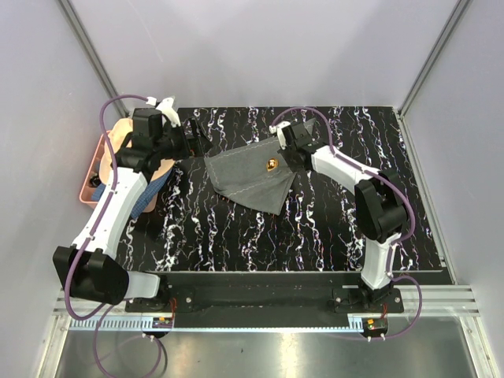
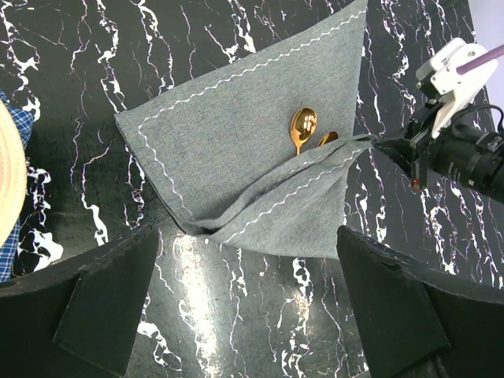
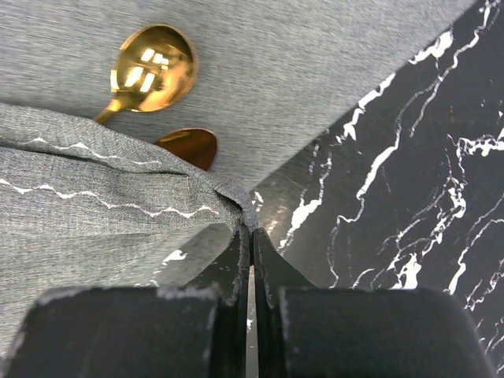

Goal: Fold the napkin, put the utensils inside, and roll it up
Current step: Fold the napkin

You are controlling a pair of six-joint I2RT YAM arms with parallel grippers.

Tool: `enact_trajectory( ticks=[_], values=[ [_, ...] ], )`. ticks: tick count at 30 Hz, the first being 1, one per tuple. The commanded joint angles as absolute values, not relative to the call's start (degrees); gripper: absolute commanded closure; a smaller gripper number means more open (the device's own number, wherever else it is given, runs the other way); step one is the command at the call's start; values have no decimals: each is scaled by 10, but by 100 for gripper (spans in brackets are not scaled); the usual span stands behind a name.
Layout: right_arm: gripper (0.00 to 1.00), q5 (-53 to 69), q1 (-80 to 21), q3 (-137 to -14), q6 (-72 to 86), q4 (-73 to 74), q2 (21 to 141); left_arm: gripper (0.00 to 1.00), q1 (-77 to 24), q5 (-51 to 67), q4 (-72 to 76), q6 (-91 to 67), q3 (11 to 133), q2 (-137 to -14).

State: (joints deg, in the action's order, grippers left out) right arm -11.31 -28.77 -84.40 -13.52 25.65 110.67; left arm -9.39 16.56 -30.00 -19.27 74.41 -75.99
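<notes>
The grey napkin (image 1: 248, 172) (image 2: 220, 142) (image 3: 331, 55) lies partly folded on the black marbled table, its near flap drawn over the lower layer. A gold spoon (image 1: 271, 164) (image 2: 302, 126) (image 3: 151, 67) rests on the lower layer with its handle under the flap. A second utensil shows only a coppery tip (image 2: 327, 138) (image 3: 187, 146) at the flap's edge. My right gripper (image 1: 285, 146) (image 2: 396, 150) (image 3: 252, 230) is shut on the flap's corner, lifting it slightly. My left gripper (image 1: 191, 135) (image 2: 246, 260) hovers open over the napkin's left corner, nothing between its fingers.
A pink basket (image 1: 87, 179) sits on the table's left side, with a peach hat (image 1: 120, 135) (image 2: 8, 173) and a blue checked cloth (image 1: 155, 184) (image 2: 11, 236) in it, the cloth hanging over its side. Grey walls enclose the table on three sides.
</notes>
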Motion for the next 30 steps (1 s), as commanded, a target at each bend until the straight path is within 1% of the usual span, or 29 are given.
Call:
enact_trajectory(
  ticks=[1, 18, 19, 20, 21, 22, 23, 25, 26, 28, 30],
  values=[
    [100, -116, -276, -874, -149, 258, 1110, 1, -95, 180, -277, -185, 739, -760],
    [100, -123, -256, -911, -151, 267, 1150, 1, -94, 181, -278, -185, 740, -758],
    [94, -120, -254, -918, -149, 268, 1151, 1, -95, 181, -278, -185, 740, -758],
    [86, -118, -251, -924, -149, 269, 1152, 1, -95, 182, -278, -185, 740, -758],
    [76, -117, -250, -928, -145, 270, 1151, 1, -94, 183, -277, -186, 740, -758],
    [70, -111, -247, -939, -142, 272, 1150, 1, -95, 183, -278, -186, 740, -758],
    [54, -106, -243, -945, -140, 272, 1149, 1, -95, 182, -277, -186, 740, -758],
    [37, -96, -235, -961, -132, 275, 1143, 1, -95, 184, -278, -187, 739, -758],
    [24, -92, -231, -965, -128, 275, 1141, 1, -95, 185, -278, -187, 739, -758],
    [19, -69, -222, -969, -120, 276, 1128, 1, -95, 188, -278, -188, 739, -761],
    [16, -46, -217, -962, -113, 276, 1119, 1, -95, 191, -277, -191, 739, -761]
  ],
)
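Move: The right gripper still pinches the corner of the napkin's folded-over flap; its lay-down spot, on the napkin's right edge, is about 2 cm ahead, 1 cm right and 2 cm below. The larger spoon bowl lies roughly 9 cm left and 4 cm ahead, the smaller bowl 6 cm left and 2 cm ahead, and the napkin's far corner some 18 cm ahead and 7 cm right. From the left hand, that spot lies about 29 cm right, 8 cm ahead and 18 cm down. Ease the right gripper forward and a little right, keeping the flap corner pinched, and sink it about 1.5 cm to lay the corner at the napkin's right edge. Then open the fingers wide, let go of the cloth, and lift roughly 4 cm while carrying on forward towards the napkin's far corner. ##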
